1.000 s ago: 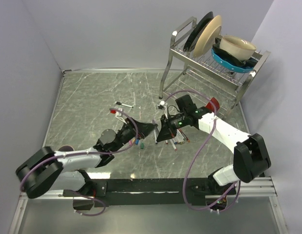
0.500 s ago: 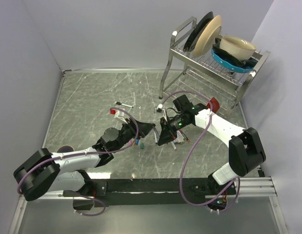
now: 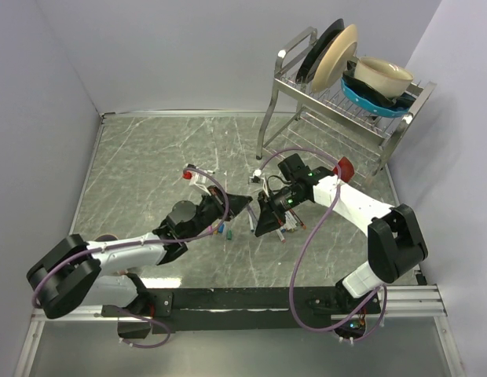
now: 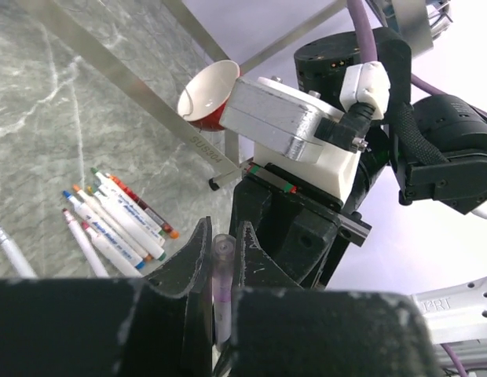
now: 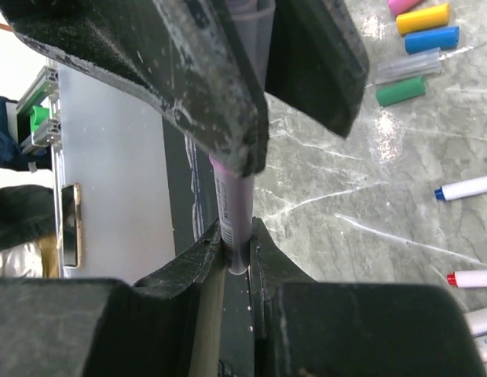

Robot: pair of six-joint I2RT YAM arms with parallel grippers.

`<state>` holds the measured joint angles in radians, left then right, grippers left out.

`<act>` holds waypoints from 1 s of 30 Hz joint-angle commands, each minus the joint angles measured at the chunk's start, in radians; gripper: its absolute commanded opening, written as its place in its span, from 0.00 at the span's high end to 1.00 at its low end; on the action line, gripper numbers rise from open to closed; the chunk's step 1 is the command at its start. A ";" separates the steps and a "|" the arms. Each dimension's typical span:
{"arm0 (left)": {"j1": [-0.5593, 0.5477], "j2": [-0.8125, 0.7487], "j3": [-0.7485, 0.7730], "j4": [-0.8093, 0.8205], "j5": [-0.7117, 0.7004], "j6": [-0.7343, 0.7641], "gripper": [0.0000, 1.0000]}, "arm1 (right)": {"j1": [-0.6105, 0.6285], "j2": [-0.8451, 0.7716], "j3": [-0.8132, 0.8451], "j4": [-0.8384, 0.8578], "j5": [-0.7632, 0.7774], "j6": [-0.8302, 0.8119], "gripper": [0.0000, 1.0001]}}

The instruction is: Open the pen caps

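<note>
A white-barrelled pen (image 5: 233, 206) with purple marking hangs in the air between my two grippers, above the table's middle. My right gripper (image 5: 236, 236) is shut on its barrel end. The other end carries a translucent purple pen cap (image 4: 222, 263), and my left gripper (image 4: 222, 236) is shut on that cap. In the top view the left gripper (image 3: 242, 206) and right gripper (image 3: 260, 220) meet tip to tip. Several loose pen caps (image 5: 422, 17), pink, yellow, blue, clear and green, lie on the table, seen from above as a small cluster (image 3: 224, 231).
A row of white pens (image 4: 118, 222) lies on the marble table (image 3: 149, 157) under the right arm. One more pen (image 3: 201, 168) lies apart at the back. A red bowl (image 3: 343, 168) sits by the metal dish rack (image 3: 338, 106), which holds plates and bowls.
The left gripper's jaws have shut on the cap end of the pen held by the right gripper. The left arm shifted slightly towards it; the right arm stayed almost still.
</note>
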<state>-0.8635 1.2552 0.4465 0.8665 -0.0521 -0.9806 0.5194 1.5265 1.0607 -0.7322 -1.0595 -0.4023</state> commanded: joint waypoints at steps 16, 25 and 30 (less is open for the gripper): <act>0.282 -0.576 -0.014 -0.740 -0.468 -0.033 0.99 | 0.093 0.049 0.001 0.097 0.322 0.088 1.00; 0.285 -0.499 -0.087 -1.116 -0.457 -0.254 0.99 | 0.091 0.119 -0.011 0.177 0.570 0.207 0.92; 0.285 -0.550 -0.161 -1.129 -0.430 -0.305 0.99 | 0.090 0.167 -0.011 0.188 0.658 0.253 0.87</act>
<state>-0.5827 0.7513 0.3206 -0.2161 -0.5072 -1.2106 0.6064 1.6680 1.0534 -0.5854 -0.5060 -0.2016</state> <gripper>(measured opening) 0.092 0.200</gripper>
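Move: The left hand grips the purple cap, and the row of loose caps it belongs with lies about 20 cm below. The red cap at the row's left end is some 24 cm left and 3 cm ahead, the green cap at the other end 7 cm left and 1 cm ahead. From the right hand, which holds the purple pen's barrel, the uncapped pens lie about 9 cm ahead, 10 cm right and 14 cm down, with a lone blue-ended pen 9 cm ahead and 2 cm left. Leftward and up, the left hand pulls the purple cap off the barrel the right fingers keep gripping. It swings about 22 cm left, turning some 45 degrees counter-clockwise, then tips down and sinks towards the left end of the cap row, still pinching the cap. The right hand, after a small jerk left, lowers the open pen about 9 cm and moves forward towards the uncapped pens, its fingers tilting further down. ##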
